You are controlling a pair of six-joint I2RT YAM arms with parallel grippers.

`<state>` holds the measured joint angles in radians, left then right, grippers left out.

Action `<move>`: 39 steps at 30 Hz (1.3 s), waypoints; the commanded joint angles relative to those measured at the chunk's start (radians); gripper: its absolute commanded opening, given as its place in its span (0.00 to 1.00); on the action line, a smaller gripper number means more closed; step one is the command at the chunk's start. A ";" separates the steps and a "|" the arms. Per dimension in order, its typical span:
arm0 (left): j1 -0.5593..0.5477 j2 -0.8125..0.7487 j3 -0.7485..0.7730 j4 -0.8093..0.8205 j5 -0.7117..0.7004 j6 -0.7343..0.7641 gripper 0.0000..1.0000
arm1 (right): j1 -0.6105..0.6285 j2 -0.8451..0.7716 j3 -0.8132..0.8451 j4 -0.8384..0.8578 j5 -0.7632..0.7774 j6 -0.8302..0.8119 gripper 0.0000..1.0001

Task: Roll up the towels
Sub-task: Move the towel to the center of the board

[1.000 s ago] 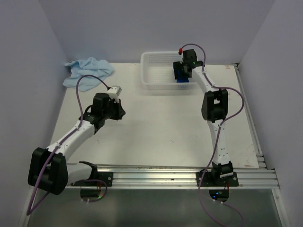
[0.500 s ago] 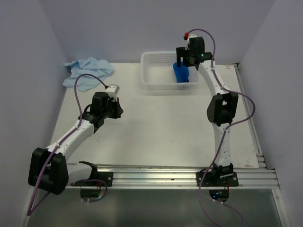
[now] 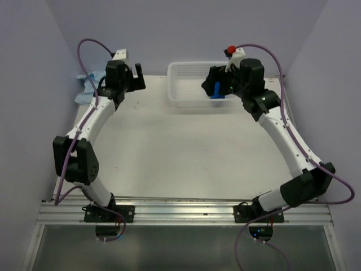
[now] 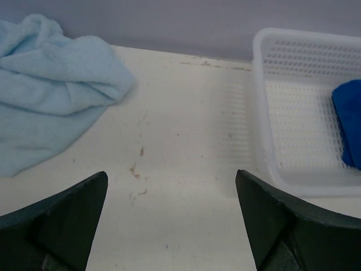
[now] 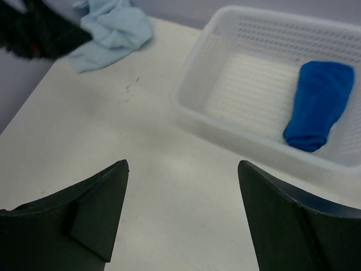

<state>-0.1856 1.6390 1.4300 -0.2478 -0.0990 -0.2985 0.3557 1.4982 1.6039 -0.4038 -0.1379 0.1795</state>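
Note:
The pale blue towel [image 4: 51, 96] lies crumpled at the table's back left corner [image 3: 89, 86], partly behind my left arm. The dark blue towel [image 5: 318, 104] lies rolled inside the white basket [image 5: 192, 118], toward its right end [image 3: 216, 90]. My left gripper [image 4: 171, 172] is open and empty above bare table between the pale towel and the basket [image 4: 262, 141]. My right gripper [image 5: 182, 164] is open and empty too, held over the table in front of the basket. In the top view it [image 3: 211, 86] overlaps the basket's right part.
The basket [image 3: 180, 100] stands at the back middle against the wall. Walls close the table on the left, back and right. The left gripper [image 3: 135, 78] sits just right of the pale towel. An aluminium rail [image 3: 180, 210] runs along the near edge.
My left arm swung from mid-table up to the back left beside the pale towel, and its gripper now stands open. My right gripper drew back from the basket, leaving the dark towel inside.

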 commanded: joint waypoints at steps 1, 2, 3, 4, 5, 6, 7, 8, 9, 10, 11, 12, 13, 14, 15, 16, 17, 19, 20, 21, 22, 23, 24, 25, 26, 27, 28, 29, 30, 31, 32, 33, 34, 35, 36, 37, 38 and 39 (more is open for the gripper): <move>0.109 0.184 0.191 -0.122 -0.047 0.005 1.00 | 0.098 -0.096 -0.192 0.062 -0.057 0.058 0.82; 0.129 0.241 0.240 -0.128 -0.076 0.001 1.00 | 0.115 -0.154 -0.232 0.066 -0.063 0.073 0.82; 0.149 0.261 0.253 -0.133 -0.067 -0.008 1.00 | 0.127 -0.180 -0.275 0.077 -0.066 0.090 0.81; 0.185 0.278 0.257 -0.131 -0.053 -0.023 0.98 | 0.152 -0.206 -0.318 0.109 -0.072 0.106 0.81; 0.221 0.303 0.260 -0.130 -0.048 -0.033 0.98 | 0.161 -0.234 -0.400 0.126 -0.084 0.133 0.81; 0.236 0.318 0.262 -0.130 -0.060 -0.039 0.98 | 0.167 -0.272 -0.439 0.144 -0.091 0.147 0.81; 0.262 0.334 0.265 -0.133 -0.067 -0.051 0.98 | 0.173 -0.288 -0.493 0.173 -0.103 0.169 0.81; 0.274 0.363 0.273 -0.139 -0.077 -0.054 0.98 | 0.173 -0.297 -0.510 0.178 -0.138 0.170 0.81; 0.288 0.378 0.277 -0.142 -0.090 -0.054 0.96 | 0.175 -0.309 -0.522 0.172 -0.143 0.169 0.81; 0.293 0.393 0.280 -0.140 -0.108 -0.050 0.96 | 0.177 -0.312 -0.545 0.171 -0.146 0.164 0.81; 0.296 0.422 0.287 -0.133 -0.138 -0.039 0.96 | 0.175 -0.317 -0.555 0.169 -0.153 0.161 0.81; 0.299 0.441 0.296 -0.128 -0.157 -0.031 0.96 | 0.175 -0.320 -0.562 0.165 -0.161 0.157 0.81; 0.310 0.464 0.316 -0.136 -0.165 -0.021 0.96 | 0.175 -0.326 -0.578 0.161 -0.166 0.156 0.81; 0.319 0.514 0.361 -0.145 -0.171 -0.019 0.95 | 0.177 -0.331 -0.584 0.161 -0.169 0.159 0.81; 0.328 0.539 0.381 -0.165 -0.169 -0.019 0.95 | 0.177 -0.334 -0.591 0.164 -0.181 0.163 0.81; 0.346 0.557 0.397 -0.169 -0.163 -0.018 0.94 | 0.181 -0.337 -0.607 0.181 -0.186 0.172 0.81; 0.354 0.587 0.409 -0.168 -0.156 -0.017 0.94 | 0.183 -0.337 -0.613 0.189 -0.186 0.175 0.81; 0.370 0.610 0.411 -0.153 -0.145 -0.013 0.93 | 0.187 -0.325 -0.622 0.201 -0.181 0.187 0.81; 0.373 0.646 0.435 -0.157 -0.143 -0.013 0.93 | 0.186 -0.320 -0.622 0.203 -0.178 0.190 0.81; 0.377 0.666 0.452 -0.178 -0.149 -0.014 0.92 | 0.186 -0.311 -0.622 0.204 -0.177 0.193 0.81; 0.383 0.685 0.466 -0.186 -0.150 -0.014 0.88 | 0.186 -0.305 -0.627 0.210 -0.183 0.199 0.80; 0.387 0.712 0.478 -0.192 -0.150 -0.016 0.85 | 0.187 -0.296 -0.627 0.212 -0.183 0.199 0.80; 0.396 0.717 0.478 -0.194 -0.143 -0.022 0.79 | 0.190 -0.294 -0.627 0.217 -0.181 0.199 0.80; 0.397 0.719 0.471 -0.183 -0.131 -0.028 0.75 | 0.190 -0.294 -0.630 0.215 -0.175 0.199 0.80; 0.402 0.708 0.437 -0.168 -0.119 -0.030 0.70 | 0.190 -0.291 -0.630 0.217 -0.174 0.196 0.80; 0.403 0.702 0.420 -0.139 -0.107 -0.030 0.63 | 0.190 -0.289 -0.630 0.221 -0.172 0.198 0.80; 0.403 0.696 0.400 -0.125 -0.102 -0.031 0.59 | 0.190 -0.286 -0.630 0.221 -0.170 0.198 0.80; 0.403 0.684 0.367 -0.111 -0.081 -0.031 0.55 | 0.190 -0.279 -0.628 0.223 -0.170 0.198 0.79; 0.403 0.682 0.356 -0.099 -0.065 -0.031 0.40 | 0.190 -0.276 -0.625 0.220 -0.170 0.198 0.79; 0.403 0.683 0.346 -0.097 -0.053 -0.033 0.31 | 0.190 -0.273 -0.619 0.215 -0.167 0.193 0.79; 0.403 0.674 0.325 -0.099 -0.016 -0.034 0.21 | 0.192 -0.270 -0.613 0.211 -0.163 0.192 0.79; 0.402 0.665 0.307 -0.094 0.007 -0.040 0.04 | 0.190 -0.265 -0.605 0.194 -0.160 0.187 0.78; 0.402 0.648 0.284 -0.088 0.033 -0.054 0.00 | 0.192 -0.268 -0.593 0.181 -0.154 0.180 0.78; 0.400 0.593 0.206 -0.076 0.083 -0.066 0.00 | 0.192 -0.268 -0.585 0.172 -0.147 0.175 0.78; 0.388 0.549 0.149 -0.027 0.094 -0.080 0.00 | 0.190 -0.273 -0.579 0.148 -0.131 0.170 0.78; 0.379 0.500 0.082 0.011 0.132 -0.109 0.00 | 0.190 -0.280 -0.561 0.134 -0.120 0.161 0.78; 0.365 0.390 -0.050 0.045 0.166 -0.122 0.00 | 0.193 -0.286 -0.555 0.122 -0.111 0.158 0.78; 0.333 0.331 -0.109 0.092 0.173 -0.132 0.00 | 0.193 -0.292 -0.549 0.109 -0.097 0.155 0.78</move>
<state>0.2058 2.1380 1.4883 -0.1928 -0.0525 -0.3748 0.5434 1.2316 0.9901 -0.2691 -0.2745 0.3576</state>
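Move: The light-blue towel lies bunched at the board's far left: its middle is about 18 cm ahead of the left hand, 20 cm to its left and 22 cm below; its near corner is only some 7 cm ahead and 23 cm left. The basket's middle stands about 18 cm ahead and 42 cm right, with the rolled blue towel in it roughly 8 cm farther right. From the right hand the light-blue towel is about 24 cm ahead, 68 cm left and 34 cm lower. The open left hand sweeps left and down, some 23 cm left and 22 cm down with about 7 cm forward, turning counter-clockwise and tipping its fingers down by roughly 25 degrees each, closes low over the board to pinch the near edge of the light-blue towel, then starts to drag it about 4 cm back and 4 cm right, staying low. Meanwhile the empty right hand goes on clearing the basket, coming back and down about 14 cm each and a little left, tipping its fingers downward, then waits over the board with its fingers still open. ##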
